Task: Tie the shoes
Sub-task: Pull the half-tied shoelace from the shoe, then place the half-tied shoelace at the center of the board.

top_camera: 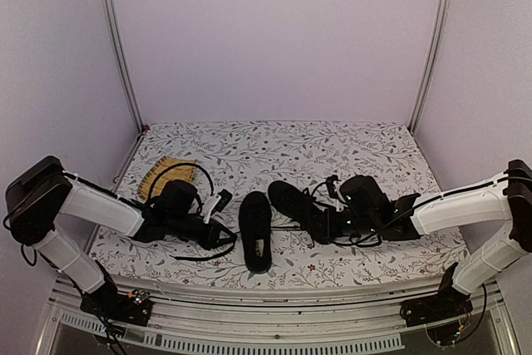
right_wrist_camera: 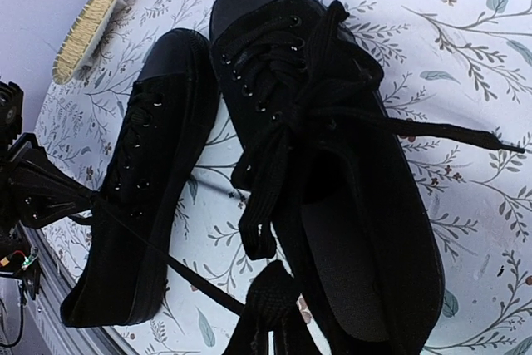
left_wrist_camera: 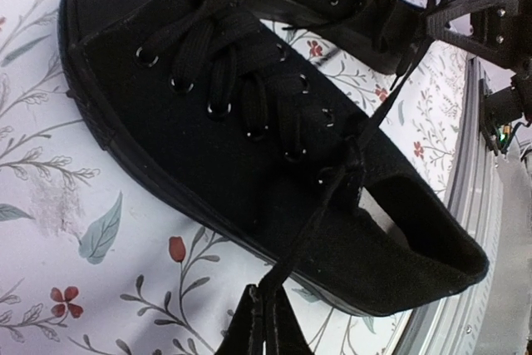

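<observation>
Two black shoes lie side by side mid-table, the left shoe (top_camera: 255,230) (left_wrist_camera: 249,147) (right_wrist_camera: 145,197) and the right shoe (top_camera: 298,205) (right_wrist_camera: 332,147). My left gripper (top_camera: 223,205) (left_wrist_camera: 264,301) sits just left of the left shoe, shut on a thin black lace (left_wrist_camera: 312,222) that runs taut from that shoe's top eyelets. My right gripper (top_camera: 326,220) (right_wrist_camera: 281,322) is by the right shoe's heel, shut on a black lace (right_wrist_camera: 174,268) stretched across from the left shoe. The right shoe's laces (right_wrist_camera: 274,135) lie in loose loops over its tongue.
A yellow woven mat (top_camera: 169,174) (right_wrist_camera: 87,16) lies at the back left behind my left arm. The metal rail (top_camera: 266,322) at the table's near edge runs close to the shoes' heels. A floral cloth (top_camera: 274,143) covers the table.
</observation>
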`<state>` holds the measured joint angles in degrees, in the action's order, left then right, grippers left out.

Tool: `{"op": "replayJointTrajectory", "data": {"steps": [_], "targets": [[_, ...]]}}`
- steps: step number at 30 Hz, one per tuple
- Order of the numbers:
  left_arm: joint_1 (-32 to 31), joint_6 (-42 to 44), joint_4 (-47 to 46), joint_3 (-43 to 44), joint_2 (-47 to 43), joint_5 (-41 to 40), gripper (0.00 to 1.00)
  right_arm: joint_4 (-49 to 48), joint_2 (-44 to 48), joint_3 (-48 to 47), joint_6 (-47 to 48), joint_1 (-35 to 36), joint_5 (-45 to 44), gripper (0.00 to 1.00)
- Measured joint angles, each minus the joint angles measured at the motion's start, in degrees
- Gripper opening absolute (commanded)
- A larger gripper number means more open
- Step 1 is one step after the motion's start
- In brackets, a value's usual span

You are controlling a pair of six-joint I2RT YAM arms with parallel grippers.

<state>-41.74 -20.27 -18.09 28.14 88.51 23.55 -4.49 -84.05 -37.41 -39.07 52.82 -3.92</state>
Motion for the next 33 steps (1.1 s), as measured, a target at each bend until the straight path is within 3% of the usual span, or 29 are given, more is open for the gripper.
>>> {"op": "replayJointTrajectory", "data": {"steps": [11,19,24,27,29,31,33], "targets": [[0.00,-0.24,2.56,6.12,-6.45,3.34,0.00,-0.90,0.74,-9.18,4.74,-1.62,4.94,0.02],[-0.13,0.13,3.13,6.95,-6.49,3.80,0.00,-6.16,-20.46,-30.64,9.77,-5.46,19.63,0.02],[-0.35,-0.11,2.60,6.84,-6.47,3.32,0.00,-6.43,-36.17,-48.48,11.13,-5.16,31.12,0.02],[-0.61,-0.46,2.40,6.75,-6.47,2.91,0.00,-5.35,-41.29,-53.44,11.98,-3.85,35.54,0.04],[-0.74,-0.68,2.12,6.56,-6.47,2.75,0.00,-4.48,-42.45,-53.83,12.63,-2.43,37.44,0.16],[-0.90,-0.81,1.90,6.51,-6.47,2.75,0.00,-3.43,-42.75,-53.81,13.00,-1.14,38.62,0.38],[-1.03,-0.87,1.49,6.51,-6.47,2.73,0.00,-3.13,-42.62,-53.29,13.79,-0.22,39.19,0.50]]}}
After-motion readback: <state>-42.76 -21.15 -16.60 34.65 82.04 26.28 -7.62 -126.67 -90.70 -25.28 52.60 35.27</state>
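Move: Held in the right fingers is a fold of lace from the half-tied shoe, whose middle lies about 18 cm to this hand's left, 3 cm farther ahead and some 4 cm lower. The tied shoe stands between, its middle around 8 cm ahead and 7 cm left of the right hand, also 4 cm lower. From the left hand, which pinches the other lace, the half-tied shoe's middle is roughly 5 cm right, 3 cm ahead and about level; the woven tray is 17 cm left and 22 cm ahead. Easing off the sideways pull, both hands rise 8 or 9 cm. The right then sweeps some 24 cm left across the half-tied shoe to the left hand, first arcing forward, then drawing back and sinking a little as it turns about 40 degrees counter-clockwise; its fingers part about a third only on arrival, lace still between them. The left shifts 3 cm right and then holds there, fingers shut. ##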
